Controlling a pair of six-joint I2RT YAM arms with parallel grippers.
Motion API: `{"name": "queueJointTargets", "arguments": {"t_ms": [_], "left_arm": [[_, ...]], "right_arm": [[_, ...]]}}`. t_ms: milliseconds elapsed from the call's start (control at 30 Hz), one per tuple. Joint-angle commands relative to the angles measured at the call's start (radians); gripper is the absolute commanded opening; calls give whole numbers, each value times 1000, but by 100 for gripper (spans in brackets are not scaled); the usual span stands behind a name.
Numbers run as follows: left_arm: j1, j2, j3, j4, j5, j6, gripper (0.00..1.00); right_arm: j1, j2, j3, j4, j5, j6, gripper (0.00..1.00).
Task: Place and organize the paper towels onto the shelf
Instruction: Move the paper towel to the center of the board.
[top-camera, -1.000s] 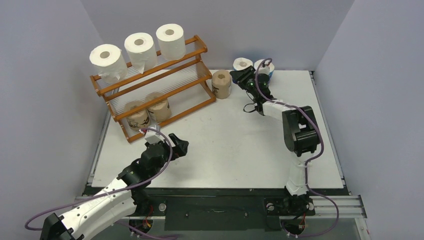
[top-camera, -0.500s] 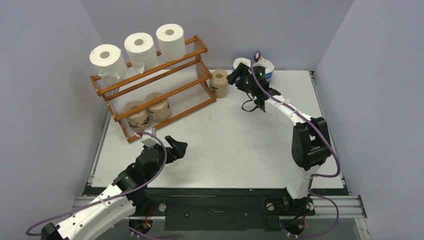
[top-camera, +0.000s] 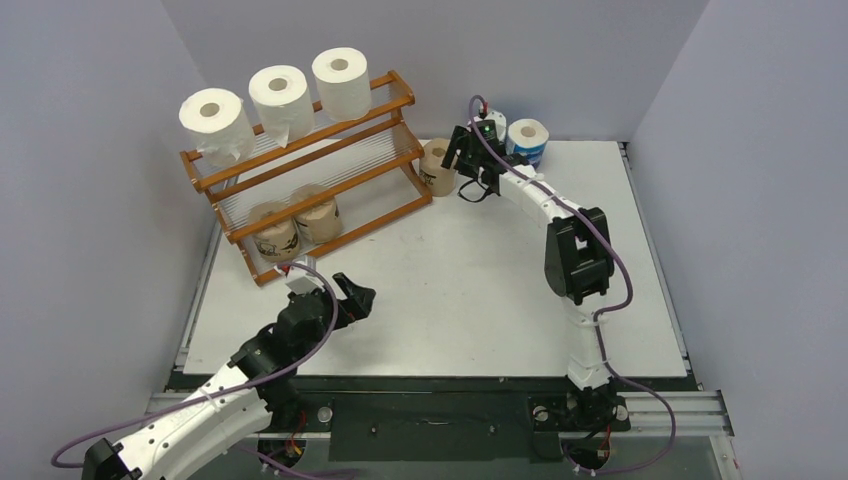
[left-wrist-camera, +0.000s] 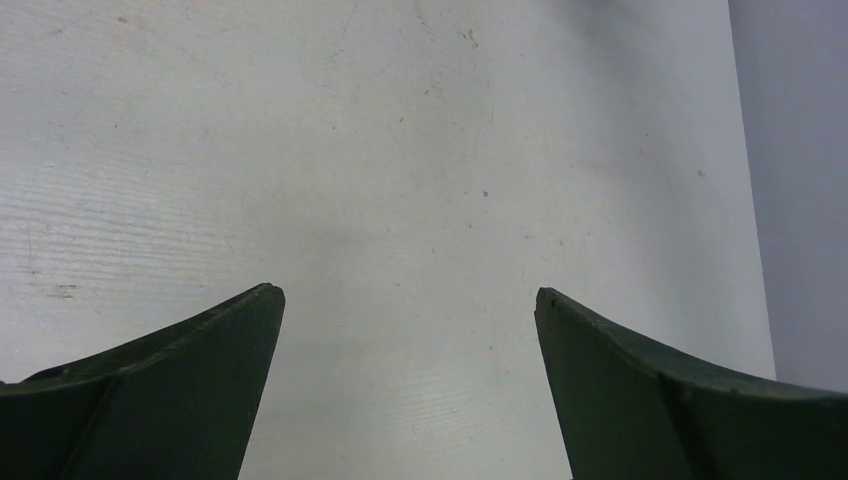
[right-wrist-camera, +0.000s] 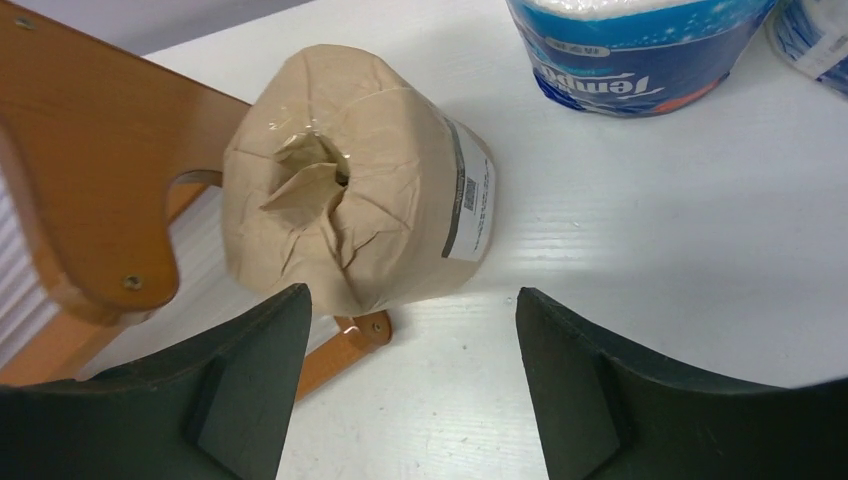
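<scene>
The shelf (top-camera: 388, 128) stands at the back left. Three white paper towels (top-camera: 281, 95) sit on its top tier and two brown ones (top-camera: 315, 215) on a lower tier. A third brown roll (top-camera: 437, 165) (right-wrist-camera: 350, 210) stands upright on the table against the shelf's right end (right-wrist-camera: 90, 200). My right gripper (top-camera: 462, 162) (right-wrist-camera: 410, 290) hovers just right of and above this roll, open and holding nothing. Two blue-and-white rolls (top-camera: 528, 140) (right-wrist-camera: 640, 50) stand behind it at the back edge, one partly hidden by my arm. My left gripper (top-camera: 350, 295) (left-wrist-camera: 408, 290) is open over bare table.
Grey walls close in the back and both sides. The shelf's foot rail (right-wrist-camera: 345, 345) lies just under the brown roll, near my right gripper's left finger (right-wrist-camera: 255, 360). The table (top-camera: 470, 290) is white.
My right arm has swung left from the blue-and-white rolls to the brown roll by the shelf, and its jaws have opened wider. The left arm has barely shifted.
</scene>
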Motion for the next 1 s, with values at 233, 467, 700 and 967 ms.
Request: {"name": "queueJointTargets", "arguments": {"t_ms": [233, 467, 700, 967], "left_arm": [[8, 24, 6, 40, -30, 20, 97], [9, -7, -11, 32, -41, 25, 96], [9, -1, -14, 32, -42, 23, 96], [9, 8, -23, 46, -43, 19, 96]], "right_arm": [[-18, 96, 150, 7, 42, 41, 71], [-19, 96, 112, 80, 40, 75, 71], [-24, 160, 200, 33, 14, 85, 69], [-24, 214, 243, 2, 2, 81, 65]]}}
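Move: The paper towel to be moved is the brown roll standing beside the board's right end, some 6 cm ahead of the right hand, 5 cm to its left and about 9 cm below. The board's right end is about 6 cm left of that roll and level with it. The nearer blue roll lies about 12 cm ahead and 7 cm right of the hand; the second, 13 cm ahead and 17 cm right. From the left hand, the brown roll is about 38 cm ahead and 14 cm right. No contact can be made out yet: the right hand closes in on the top of the brown roll, going forward about 4 cm and ending some 3.5 cm lower. It dips, eases back up a little while still moving out, then sinks again. The fingers stay well open, pointing forward, slightly left and down, and the wrist barely turns. ##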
